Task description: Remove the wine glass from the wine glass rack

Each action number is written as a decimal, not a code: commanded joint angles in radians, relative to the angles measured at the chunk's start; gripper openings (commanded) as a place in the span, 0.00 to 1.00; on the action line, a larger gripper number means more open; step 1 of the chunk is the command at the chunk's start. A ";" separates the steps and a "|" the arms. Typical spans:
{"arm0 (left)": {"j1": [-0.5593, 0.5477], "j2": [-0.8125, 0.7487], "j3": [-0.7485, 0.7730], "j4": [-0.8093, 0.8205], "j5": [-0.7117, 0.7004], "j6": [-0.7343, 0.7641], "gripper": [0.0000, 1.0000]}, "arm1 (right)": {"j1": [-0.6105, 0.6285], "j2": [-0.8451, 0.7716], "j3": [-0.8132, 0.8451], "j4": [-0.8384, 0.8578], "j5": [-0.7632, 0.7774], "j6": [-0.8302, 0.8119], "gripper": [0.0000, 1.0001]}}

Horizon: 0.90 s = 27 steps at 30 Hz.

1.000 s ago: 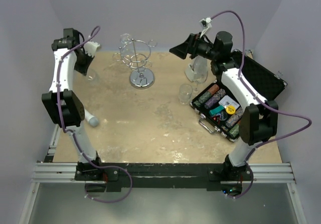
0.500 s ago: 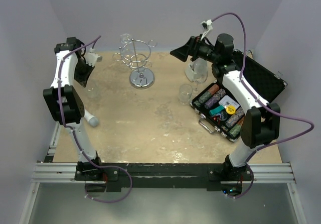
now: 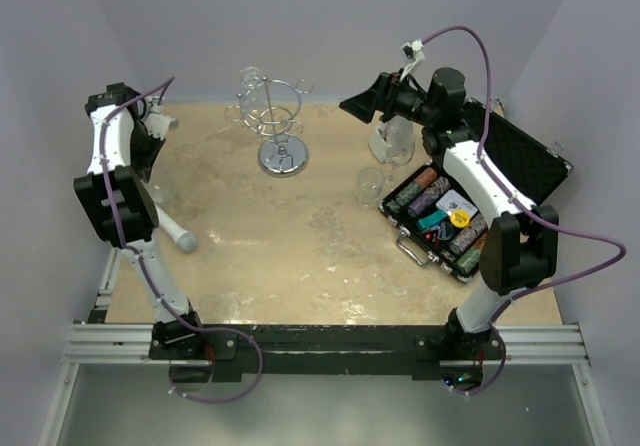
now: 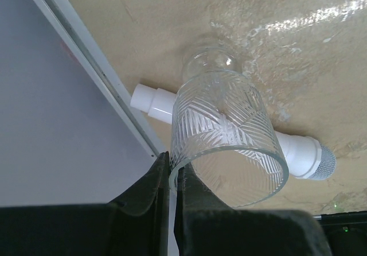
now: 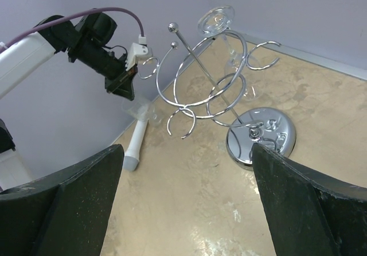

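Observation:
My left gripper (image 4: 172,165) is shut on the rim of a clear cut-pattern wine glass (image 4: 221,135), one finger inside the bowl and one outside. The glass hangs tilted over the table's left edge, well clear of the wine glass rack (image 3: 275,116). From the right wrist view the left gripper (image 5: 123,86) holds the glass (image 5: 137,113) left of the chrome rack (image 5: 209,89). A second wine glass (image 5: 218,22) hangs upside down on the rack's far side. My right gripper (image 5: 186,147) (image 3: 360,101) is open and empty, raised to the right of the rack.
A white cylinder with a grey end (image 3: 182,236) lies on the table below the held glass. Two clear glasses (image 3: 372,184) (image 3: 390,141) stand by an open case of poker chips (image 3: 450,216) at the right. The left wall is close to the left arm.
My left arm has swung left and down toward the table's left edge, carrying the glass with it. The right arm has barely moved.

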 commanded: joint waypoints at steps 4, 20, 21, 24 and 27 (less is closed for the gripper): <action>0.049 0.035 0.075 -0.011 0.045 -0.008 0.00 | -0.002 -0.050 -0.011 0.027 0.025 -0.021 0.98; 0.054 0.036 0.104 0.027 0.068 -0.034 0.23 | -0.002 -0.050 -0.020 0.019 0.031 -0.027 0.99; 0.054 0.035 0.112 0.026 0.071 -0.034 0.26 | -0.002 -0.051 -0.020 0.019 0.031 -0.027 0.99; 0.054 0.024 0.132 0.020 0.068 -0.037 0.34 | -0.002 -0.045 -0.017 0.021 0.029 -0.022 0.99; 0.054 0.010 0.140 0.009 0.060 -0.034 0.38 | -0.002 -0.037 -0.012 0.021 0.029 -0.021 0.98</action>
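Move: The left hand still pinches the rim of the upright wine glass on its outer-left side. The glass's middle is about 3 cm right, 2 cm back and 6 cm below that hand. The spot it is bound for is bare table some 13 cm below, 2 cm back and 1 cm right. The microphone lies about 10 cm back and 1 cm right, 11 cm down; the table's left edge is roughly 7 cm left, level fore and aft. From the idle right hand the glass is about 45 cm left, 10 cm back and 28 cm down. Keeping its pinch on the rim, the left hand carries the wine glass some 1.5 cm left and a good centimetre down onto the table beside the microphone, then holds still a moment. The fingers open about a third and let go of the rim, and the hand begins to back off up and forward, about 1.5 cm each way, the rim still between the spread fingertips. ##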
